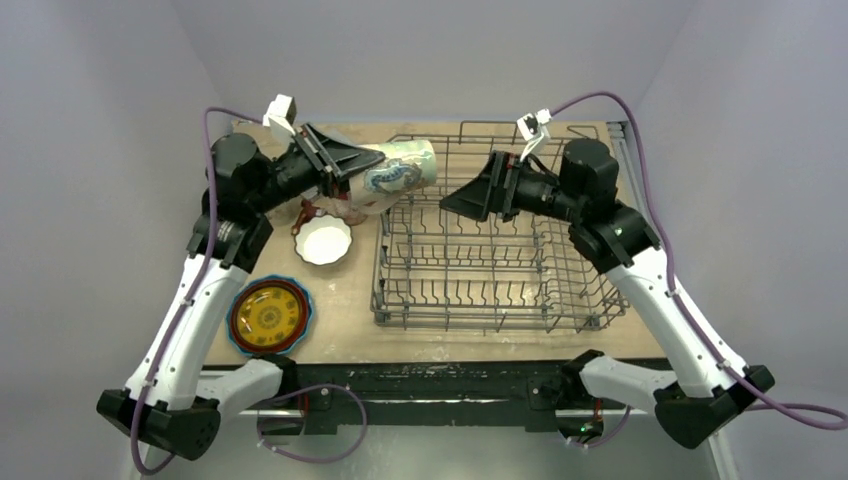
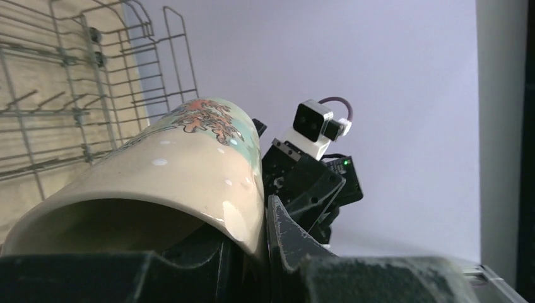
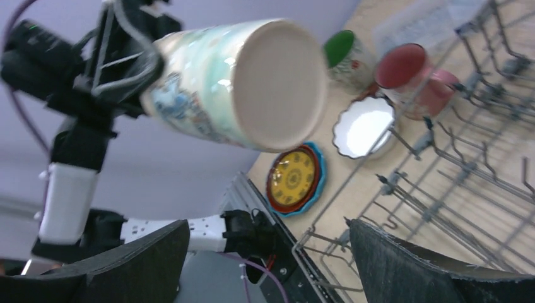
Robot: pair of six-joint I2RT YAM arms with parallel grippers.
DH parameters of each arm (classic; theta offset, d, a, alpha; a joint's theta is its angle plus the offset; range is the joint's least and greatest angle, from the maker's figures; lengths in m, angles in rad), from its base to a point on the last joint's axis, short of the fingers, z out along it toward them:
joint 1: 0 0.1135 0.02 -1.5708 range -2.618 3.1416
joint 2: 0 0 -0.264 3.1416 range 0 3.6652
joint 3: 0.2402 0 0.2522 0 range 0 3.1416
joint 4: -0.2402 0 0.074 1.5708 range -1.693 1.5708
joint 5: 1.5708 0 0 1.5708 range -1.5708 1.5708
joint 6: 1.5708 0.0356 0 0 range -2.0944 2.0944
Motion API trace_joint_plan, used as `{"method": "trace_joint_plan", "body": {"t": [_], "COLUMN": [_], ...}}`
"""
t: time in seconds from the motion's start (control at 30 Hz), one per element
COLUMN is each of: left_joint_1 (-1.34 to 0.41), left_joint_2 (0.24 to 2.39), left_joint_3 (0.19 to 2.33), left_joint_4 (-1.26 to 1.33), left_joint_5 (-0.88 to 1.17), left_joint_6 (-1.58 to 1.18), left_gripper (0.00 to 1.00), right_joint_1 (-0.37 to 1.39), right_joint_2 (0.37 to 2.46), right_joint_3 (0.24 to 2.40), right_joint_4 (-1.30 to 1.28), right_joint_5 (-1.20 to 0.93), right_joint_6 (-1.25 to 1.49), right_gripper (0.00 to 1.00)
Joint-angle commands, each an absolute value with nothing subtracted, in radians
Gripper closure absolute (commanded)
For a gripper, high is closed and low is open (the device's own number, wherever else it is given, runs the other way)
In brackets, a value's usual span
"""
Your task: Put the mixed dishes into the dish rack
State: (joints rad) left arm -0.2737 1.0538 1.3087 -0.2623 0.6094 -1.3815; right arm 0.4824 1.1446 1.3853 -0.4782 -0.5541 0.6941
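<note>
My left gripper [image 1: 350, 170] is shut on the rim of a cream patterned mug [image 1: 400, 172], holding it on its side in the air over the left edge of the grey wire dish rack [image 1: 490, 290]. In the left wrist view one finger [image 2: 287, 237] presses the outside of the mug's wall [image 2: 176, 164]. My right gripper [image 1: 465, 190] hovers open above the rack, facing the mug's base [image 3: 277, 82]; its jaws [image 3: 268, 222] hold nothing. On the table left of the rack lie a white scalloped bowl [image 1: 323, 240] and a plate stack [image 1: 269, 316], yellow-patterned plate on top.
A pink mug [image 3: 416, 79] and a cream mug with a green inside [image 3: 344, 57] stand on the table beyond the bowl [image 3: 363, 126], beneath the left arm. A small red-brown thing [image 1: 300, 218] lies beside the bowl. The rack's upright tines [image 3: 454, 189] rise under my right gripper.
</note>
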Motion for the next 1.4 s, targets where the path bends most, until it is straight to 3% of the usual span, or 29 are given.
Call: {"method": "trace_joint_plan", "body": {"t": [0.0,0.2,0.53,1.03,1.37], "left_joint_1": [-0.344,-0.451,-0.58,-0.675,-0.719], "left_joint_2": [1.066,1.153,1.238,1.245,1.239], "left_joint_3": [1.298,1.303,1.292,1.283,1.268], "left_joint_4": [0.187,0.452,0.677,0.693,0.684], "left_joint_5": [0.556,0.453,0.324,0.269,0.249], "left_joint_6": [-1.645,-1.857,-1.971,-1.968,-1.958], "left_gripper": [1.0,1.0,1.0,1.0,1.0], "right_joint_1": [0.506,0.536,0.54,0.541,0.541], "right_joint_2": [1.028,0.996,1.067,1.038,1.007], "right_joint_3": [1.229,1.055,1.107,1.19,1.228], "right_joint_4": [-0.045,0.245,0.223,0.215,0.143], "right_joint_5": [-0.661,-0.655,-0.606,-0.606,-0.573], "right_joint_6": [0.741,0.786,0.775,0.599,0.53], "right_gripper": [0.01,0.01,0.03,0.28,0.54]}}
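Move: From the left gripper, which holds the mug by its wall near the rim, the right gripper's open jaws lie about 14 cm right and 7 cm back, roughly level. From the right hand the mug is some 10 cm left and 6 cm ahead, about level, with the dish rack's middle about 12 cm right, 9 cm ahead and 31 cm down. Far below the left hand, the white bowl lies about 14 cm left and 2 cm ahead. Bring the left gripper about 10 cm right and as much up, easing slightly back late on, keeping its pinch on the mug and tilting the fingertips up some 35 degrees. Draw the right hand back 3 cm, ease it forward and a little left, then lift it about 5 cm, tipping the fingers up towards the mug's near underside while closing them from wide to half open. ##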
